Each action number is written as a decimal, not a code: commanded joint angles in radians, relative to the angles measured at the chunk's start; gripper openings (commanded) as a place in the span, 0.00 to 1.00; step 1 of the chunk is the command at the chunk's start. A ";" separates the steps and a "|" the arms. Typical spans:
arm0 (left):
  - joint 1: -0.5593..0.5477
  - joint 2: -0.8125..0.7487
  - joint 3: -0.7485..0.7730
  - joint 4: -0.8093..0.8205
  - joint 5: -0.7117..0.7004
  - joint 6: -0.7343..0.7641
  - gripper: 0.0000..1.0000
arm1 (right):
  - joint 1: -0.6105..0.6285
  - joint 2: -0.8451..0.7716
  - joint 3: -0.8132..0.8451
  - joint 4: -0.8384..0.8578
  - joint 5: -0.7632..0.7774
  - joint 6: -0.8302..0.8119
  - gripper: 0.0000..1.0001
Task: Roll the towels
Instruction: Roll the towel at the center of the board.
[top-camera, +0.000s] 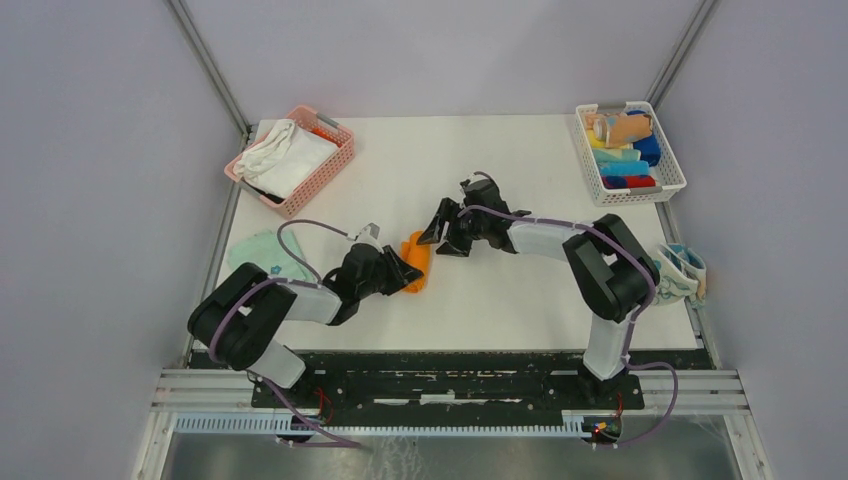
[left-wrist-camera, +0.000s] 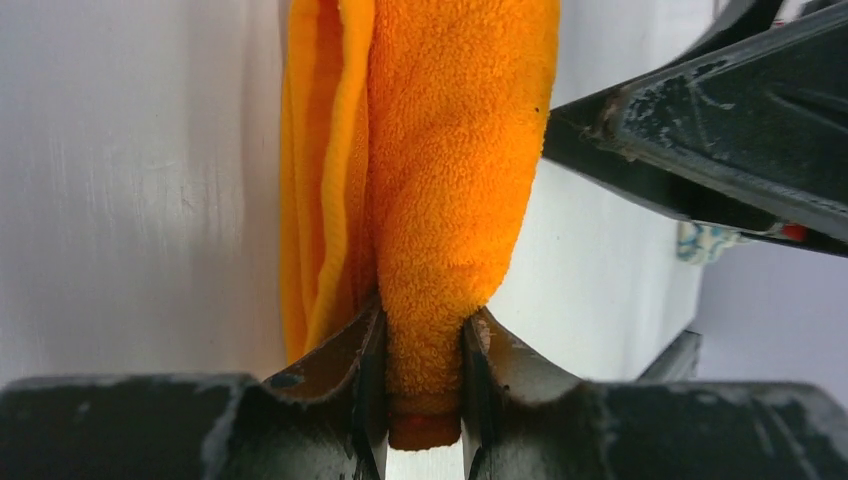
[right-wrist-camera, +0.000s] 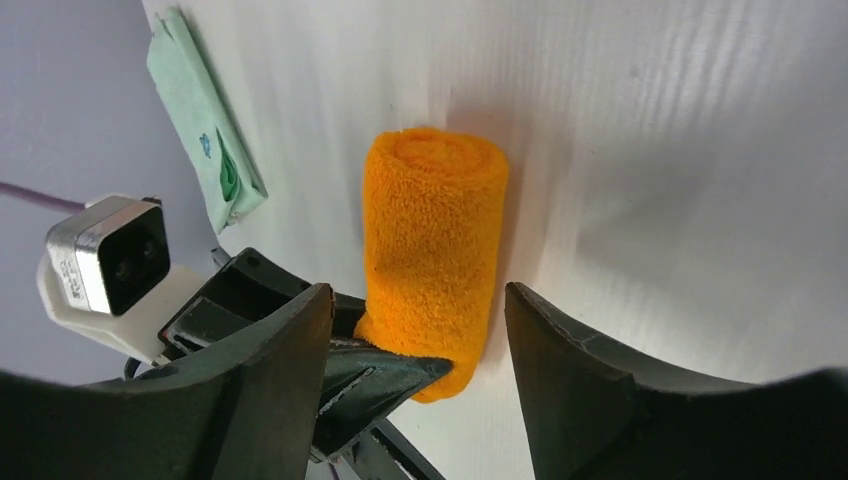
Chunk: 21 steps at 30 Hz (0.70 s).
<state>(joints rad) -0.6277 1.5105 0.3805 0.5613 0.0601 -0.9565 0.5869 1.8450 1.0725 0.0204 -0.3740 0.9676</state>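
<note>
An orange towel (top-camera: 416, 262) lies rolled up on the white table (top-camera: 500, 180), between the two grippers. My left gripper (top-camera: 404, 272) is shut on the near end of the orange towel (left-wrist-camera: 450, 150), which is pinched between its fingers (left-wrist-camera: 352, 360). My right gripper (top-camera: 438, 236) stands open just beyond the roll's far end, apart from it. In the right wrist view the orange roll (right-wrist-camera: 435, 240) lies ahead of the open right gripper (right-wrist-camera: 418, 296). A mint green towel (top-camera: 262, 252) lies flat at the left; in the right wrist view the mint green towel (right-wrist-camera: 205, 130) is at the upper left.
A pink mesh basket (top-camera: 338, 166) with a white cloth (top-camera: 285, 157) stands at the back left. A white basket (top-camera: 664, 172) at the back right holds several rolled towels. A white and teal towel (top-camera: 682, 272) hangs at the table's right edge.
</note>
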 joint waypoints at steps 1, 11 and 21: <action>0.052 0.086 -0.075 0.131 0.180 -0.151 0.20 | 0.006 0.072 -0.013 0.220 -0.113 0.088 0.73; 0.089 0.134 -0.141 0.279 0.228 -0.233 0.26 | 0.031 0.185 0.008 0.155 -0.140 0.056 0.58; 0.043 -0.220 -0.031 -0.274 -0.025 0.006 0.62 | 0.078 0.144 0.161 -0.301 0.121 -0.170 0.47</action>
<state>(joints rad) -0.5545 1.4349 0.2901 0.6220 0.1978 -1.0920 0.6441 2.0098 1.1816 -0.0387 -0.4198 0.9226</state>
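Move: The rolled orange towel stands in the left hand's pinch at its near end, its middle about 4 cm ahead and 1 cm to the right of that hand. From the open right hand, the middle is some 4 cm back, 3 cm left and 5 cm below. Neighbours from the left hand: the mint towel roughly 5 cm ahead and 29 cm left, the pink basket about 26 cm ahead and 24 cm left. Sinking about 4 cm while going some 3 cm left and slightly back, the right hand straddles the far half of the orange roll, then closes and pinches its sides. The left hand, still gripping the near end, rolls its left side down some 15 degrees and drags about 1 cm back, then opens, lets go and starts to rise. ##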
